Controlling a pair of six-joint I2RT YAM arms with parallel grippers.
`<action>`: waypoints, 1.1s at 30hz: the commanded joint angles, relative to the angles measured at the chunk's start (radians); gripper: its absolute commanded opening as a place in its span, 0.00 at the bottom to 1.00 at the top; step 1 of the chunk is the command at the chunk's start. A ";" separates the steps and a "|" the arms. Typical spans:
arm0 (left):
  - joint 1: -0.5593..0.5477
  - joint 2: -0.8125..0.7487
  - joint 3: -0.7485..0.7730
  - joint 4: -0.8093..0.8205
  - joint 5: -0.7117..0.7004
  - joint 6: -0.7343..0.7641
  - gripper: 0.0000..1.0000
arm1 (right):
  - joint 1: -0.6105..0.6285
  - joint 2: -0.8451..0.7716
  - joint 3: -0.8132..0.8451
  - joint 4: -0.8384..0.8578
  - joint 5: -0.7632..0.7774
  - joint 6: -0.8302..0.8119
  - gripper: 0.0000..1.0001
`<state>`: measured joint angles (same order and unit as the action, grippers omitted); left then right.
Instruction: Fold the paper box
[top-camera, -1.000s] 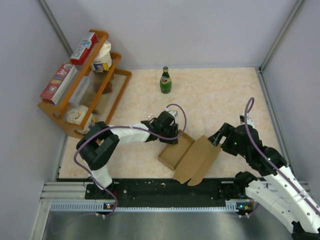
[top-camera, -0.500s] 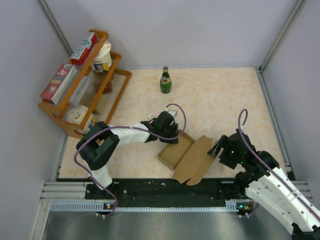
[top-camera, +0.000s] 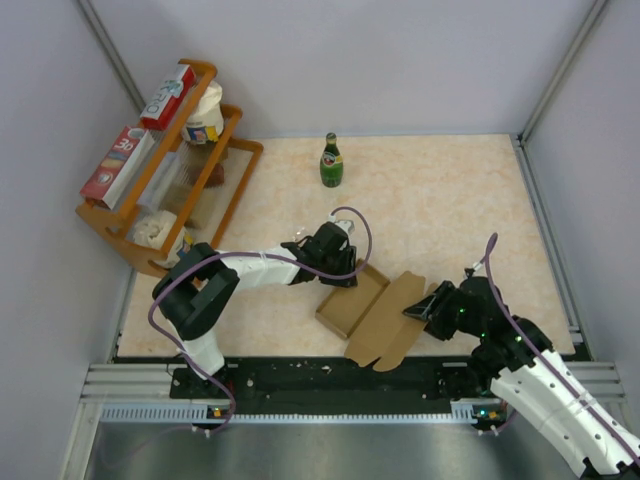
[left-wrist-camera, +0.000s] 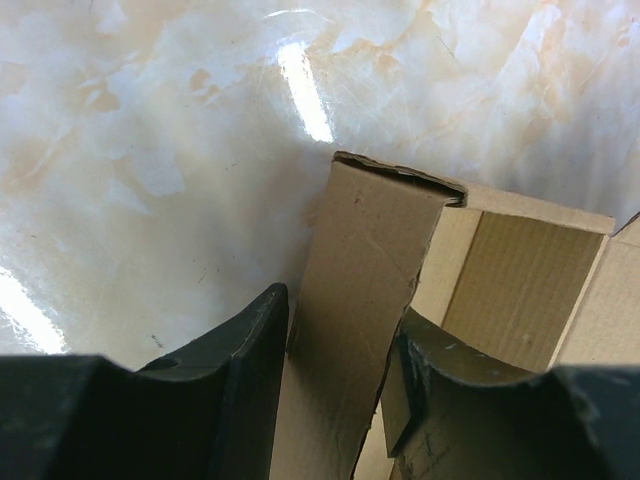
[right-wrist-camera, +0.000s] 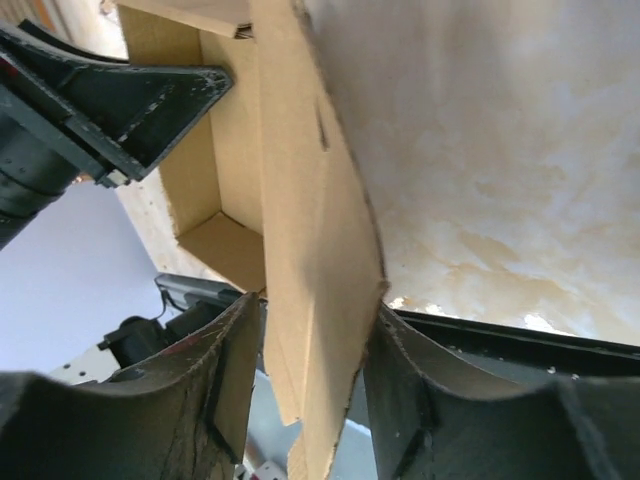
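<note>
The paper box (top-camera: 350, 300) is an open brown cardboard tray near the table's front, with its wide lid (top-camera: 395, 318) sloping off its right side. My left gripper (top-camera: 335, 262) is at the tray's far corner, shut on an upright side flap (left-wrist-camera: 370, 250) that fills the gap between its fingers (left-wrist-camera: 250, 360). My right gripper (top-camera: 425, 308) comes in from the right and is closing on the lid's free edge (right-wrist-camera: 310, 200); its fingers are on either side of the board. The tray's inside (right-wrist-camera: 215, 160) shows behind the lid, with the left gripper beyond it.
A green bottle (top-camera: 331, 161) stands at the back middle. A wooden rack (top-camera: 160, 170) at the left holds red-and-white boxes (top-camera: 168, 96) and jars. The black front rail (top-camera: 320, 380) runs just below the lid. Grey walls close in three sides.
The right arm has drawn back toward the front edge and its jaws are closing on the lid's edge. The lid has dropped slightly. The left gripper has kept its hold.
</note>
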<state>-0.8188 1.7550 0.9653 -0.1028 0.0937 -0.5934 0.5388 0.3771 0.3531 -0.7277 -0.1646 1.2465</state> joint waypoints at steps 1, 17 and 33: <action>0.003 0.018 -0.031 -0.028 -0.009 0.000 0.46 | -0.007 -0.004 0.023 0.097 -0.016 0.008 0.40; 0.003 -0.098 0.061 -0.156 -0.048 0.040 0.69 | -0.007 0.154 0.127 0.152 0.019 -0.183 0.07; 0.190 -0.284 0.136 -0.271 -0.112 0.147 0.83 | -0.031 0.410 0.346 0.056 -0.071 -0.493 0.01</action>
<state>-0.6926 1.4864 1.0920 -0.3496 -0.0006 -0.4911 0.5343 0.6968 0.5922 -0.6537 -0.1616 0.9253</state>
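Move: The box's open lid flap stands slanted, its raised right edge already between the right hand's open fingers. The flap's middle is about 5 cm left of that hand, 2 cm back and 2 cm lower. The box body's middle lies some 13 cm left of the right hand, 3 cm ahead and 7 cm below. From the left hand, the flap's middle is roughly 10 cm right, 10 cm back and 3 cm up, and the body's middle 5 cm back, 2 cm right and 1 cm down. The flap's raised edge is pinched as the right fingers go from half open to shut, then is carried up and forward about 5 cm with a slight counter-clockwise wrist turn. Meanwhile the left fingers, astride the body's left wall, spread wide first; that hand then rises clear some 11 cm, going forward and left away from the box. ##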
